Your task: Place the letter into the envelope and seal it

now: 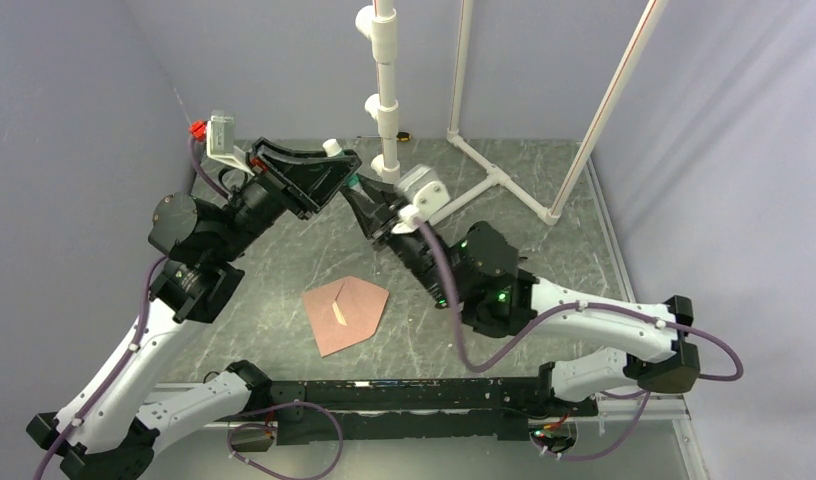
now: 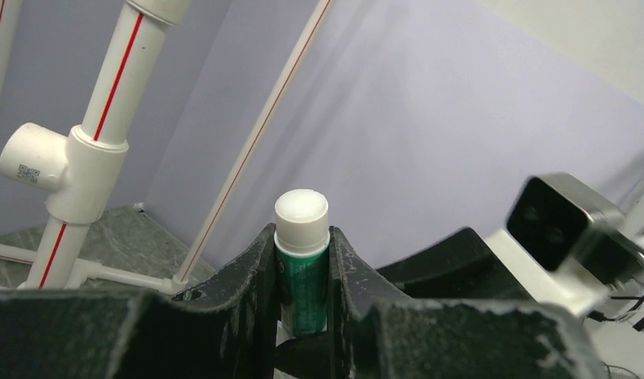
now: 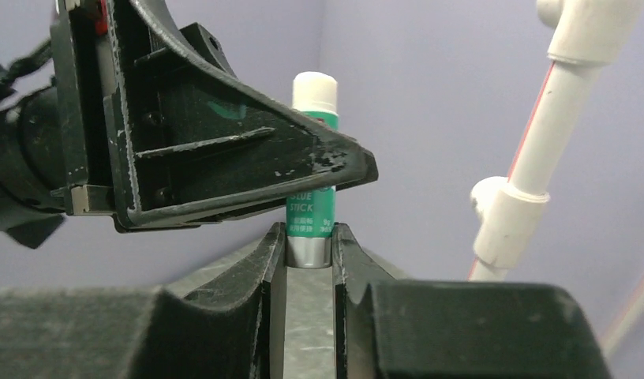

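A green glue stick (image 1: 354, 184) with a white top is held in the air between both grippers, above the back of the table. My left gripper (image 1: 346, 165) is shut on its upper body (image 2: 303, 276), just under the white top. My right gripper (image 1: 364, 202) is shut on its silver base end (image 3: 309, 246). The pinkish-brown envelope (image 1: 354, 305) lies flat on the table below and in front of the grippers, its point to the right. A thin pale strip (image 1: 338, 312) shows along its middle. The letter does not show as a separate sheet.
A white PVC pipe post (image 1: 384, 90) stands just behind the grippers, with pipe feet (image 1: 499, 180) and a slanted pipe (image 1: 609, 105) at the back right. Grey walls close in the left, back and right sides. A black rail (image 1: 414, 395) runs along the near edge.
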`<action>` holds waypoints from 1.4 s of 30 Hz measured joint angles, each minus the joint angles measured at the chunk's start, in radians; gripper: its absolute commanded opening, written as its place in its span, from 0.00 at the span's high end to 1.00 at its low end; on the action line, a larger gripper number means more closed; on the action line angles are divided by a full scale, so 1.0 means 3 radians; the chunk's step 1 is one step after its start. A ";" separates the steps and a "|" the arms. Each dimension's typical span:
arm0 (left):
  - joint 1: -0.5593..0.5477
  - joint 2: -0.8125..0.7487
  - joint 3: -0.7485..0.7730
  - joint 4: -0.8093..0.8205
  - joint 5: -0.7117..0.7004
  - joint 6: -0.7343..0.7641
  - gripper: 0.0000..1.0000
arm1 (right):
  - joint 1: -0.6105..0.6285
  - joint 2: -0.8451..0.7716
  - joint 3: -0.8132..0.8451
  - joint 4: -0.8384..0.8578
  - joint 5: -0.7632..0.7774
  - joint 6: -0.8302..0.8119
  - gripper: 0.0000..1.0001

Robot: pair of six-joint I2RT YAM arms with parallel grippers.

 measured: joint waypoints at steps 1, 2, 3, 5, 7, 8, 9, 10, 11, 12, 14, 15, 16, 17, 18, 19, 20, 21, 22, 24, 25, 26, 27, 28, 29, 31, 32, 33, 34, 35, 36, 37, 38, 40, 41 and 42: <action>0.0000 0.0001 -0.0001 0.0008 0.0023 0.0011 0.98 | -0.0064 -0.0052 -0.0017 -0.0084 -0.0136 0.0197 1.00; 0.0000 0.0005 0.0000 0.0017 0.0050 0.0031 0.97 | -0.0148 -0.0122 -0.0051 -0.0174 -0.0322 0.0416 1.00; 0.0000 0.0011 0.0000 0.0018 0.0092 0.0053 0.98 | -0.0247 -0.0207 -0.0102 -0.0257 -0.0535 0.0641 1.00; -0.0005 0.0041 0.0000 0.0023 0.0197 0.0061 0.97 | -0.0481 -0.0401 -0.0251 -0.0389 -0.1027 0.1080 1.00; -0.0015 0.0094 0.0000 0.0042 0.0365 0.0048 0.98 | -0.0682 -0.0584 -0.0399 -0.0456 -0.1432 0.1436 1.00; -0.0025 0.0128 0.0001 0.0066 0.0456 0.0029 0.98 | -0.0769 -0.0665 -0.0470 -0.0476 -0.1600 0.1600 1.00; -0.0032 0.0159 0.0003 0.0094 0.0556 0.0008 0.98 | -0.0857 -0.0746 -0.0537 -0.0492 -0.1765 0.1766 1.00; -0.0041 0.0191 0.0004 0.0130 0.0654 -0.0015 0.97 | -0.0930 -0.0809 -0.0587 -0.0497 -0.1906 0.1920 1.00; -0.0043 0.0211 0.0008 0.0167 0.0740 -0.0032 0.98 | -0.0977 -0.0849 -0.0624 -0.0495 -0.2005 0.2037 1.00; -0.0045 0.0230 0.0020 0.0178 0.0824 -0.0036 0.98 | -0.1025 -0.0896 -0.0676 -0.0465 -0.2117 0.2195 1.00; -0.0045 0.0262 0.0067 0.0192 0.0998 -0.0038 0.98 | -0.1073 -0.0947 -0.0755 -0.0373 -0.2270 0.2448 1.00; -0.0045 0.0272 0.0095 0.0193 0.1063 -0.0037 0.98 | -0.1083 -0.0955 -0.0776 -0.0323 -0.2324 0.2546 1.00; -0.0043 0.0284 0.0131 0.0206 0.1148 -0.0036 0.98 | -0.1091 -0.0958 -0.0805 -0.0237 -0.2387 0.2684 1.00; -0.0042 0.0290 0.0156 0.0221 0.1212 -0.0029 0.98 | -0.1095 -0.0959 -0.0827 -0.0163 -0.2434 0.2785 1.00; -0.0041 0.0294 0.0182 0.0252 0.1287 -0.0028 0.98 | -0.1094 -0.0959 -0.0861 -0.0052 -0.2480 0.2918 1.00; -0.0041 0.0298 0.0201 0.0268 0.1348 -0.0029 0.98 | -0.1094 -0.0959 -0.0896 0.0042 -0.2525 0.3052 1.00; -0.0041 0.0304 0.0216 0.0300 0.1411 -0.0031 0.98 | -0.1094 -0.0958 -0.0930 0.0126 -0.2552 0.3162 1.00; -0.0041 0.0309 0.0223 0.0334 0.1459 -0.0041 0.98 | -0.1094 -0.0958 -0.0991 0.0273 -0.2583 0.3320 1.00; -0.0041 0.0320 0.0230 0.0375 0.1518 -0.0055 0.98 | -0.1094 -0.0958 -0.1044 0.0403 -0.2600 0.3461 1.00; -0.0041 0.0347 0.0233 0.0496 0.1610 -0.0118 0.97 | -0.1095 -0.0945 -0.1125 0.0618 -0.2618 0.3721 1.00; -0.0041 0.0364 0.0234 0.0576 0.1648 -0.0151 0.98 | -0.1095 -0.0930 -0.1160 0.0741 -0.2625 0.3858 1.00; -0.0041 0.0373 0.0235 0.0649 0.1671 -0.0192 0.98 | -0.1095 -0.0909 -0.1181 0.0849 -0.2630 0.3980 1.00; -0.0041 0.0379 0.0235 0.0710 0.1689 -0.0211 0.98 | -0.1095 -0.0884 -0.1193 0.0954 -0.2639 0.4097 1.00; -0.0041 0.0383 0.0235 0.0776 0.1704 -0.0238 0.98 | -0.1095 -0.0857 -0.1195 0.1036 -0.2647 0.4198 0.88; -0.0039 0.0383 0.0235 0.0823 0.1720 -0.0263 0.98 | -0.1095 -0.0839 -0.1195 0.1104 -0.2658 0.4280 0.64; -0.0037 0.0383 0.0235 0.0891 0.1743 -0.0271 0.98 | -0.1095 -0.0832 -0.1195 0.1185 -0.2665 0.4360 0.32; -0.0037 0.0381 0.0235 0.0912 0.1769 -0.0278 0.98 | -0.1102 -0.0842 -0.1194 0.1219 -0.2627 0.4356 0.25; -0.0037 0.0360 0.0237 0.0912 0.1752 -0.0275 0.97 | -0.1120 -0.0862 -0.1190 0.1228 -0.2590 0.4321 0.21; -0.0033 0.0334 0.0237 0.0902 0.1727 -0.0267 0.98 | -0.1138 -0.0900 -0.1180 0.1186 -0.2548 0.4187 0.19; -0.0033 0.0301 0.0237 0.0882 0.1684 -0.0266 0.98 | -0.1157 -0.0951 -0.1174 0.1127 -0.2499 0.4031 0.18; -0.0033 0.0262 0.0237 0.0863 0.1609 -0.0267 0.98 | -0.1165 -0.1003 -0.1169 0.1058 -0.2475 0.3843 0.17; -0.0033 0.0220 0.0235 0.0855 0.1511 -0.0272 0.97 | -0.1165 -0.1062 -0.1161 0.0975 -0.2443 0.3604 0.16; -0.0033 0.0187 0.0234 0.0849 0.1427 -0.0284 0.98 | -0.1165 -0.1119 -0.1148 0.0888 -0.2430 0.3339 0.16; -0.0033 0.0112 0.0228 0.0842 0.1176 -0.0366 0.98 | -0.1165 -0.1193 -0.1087 0.0694 -0.2410 0.2782 0.16; -0.0033 0.0097 0.0228 0.0837 0.1094 -0.0399 0.98 | -0.1165 -0.1203 -0.1038 0.0609 -0.2405 0.2551 0.16; -0.0033 0.0079 0.0228 0.0823 0.0975 -0.0470 0.98 | -0.1165 -0.1203 -0.0952 0.0481 -0.2406 0.2238 0.16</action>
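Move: The glue stick, cap up and leaning back, is in both grips: its middle sits about 1 cm below the left hand point and roughly 3 cm above, 2 cm back of the right one, which pinches the silver base. Counted from the left hand, the white post stands about 15 cm ahead and 6 cm to the right, while the envelope lies flat some 50 cm below, about 3 cm back and 4 cm to the left. The glue stick, held by body and base, is carried back about 8 cm and some 4 cm right by both hands together, the left wrist turning clockwise while the right one turns and rolls counter-clockwise by over 50 degrees, working the base against the body. Then the right fingers open wide, let go of the base and draw off rightward, the wrist turning partway back; the left hand keeps its grip, rising and easing left. ##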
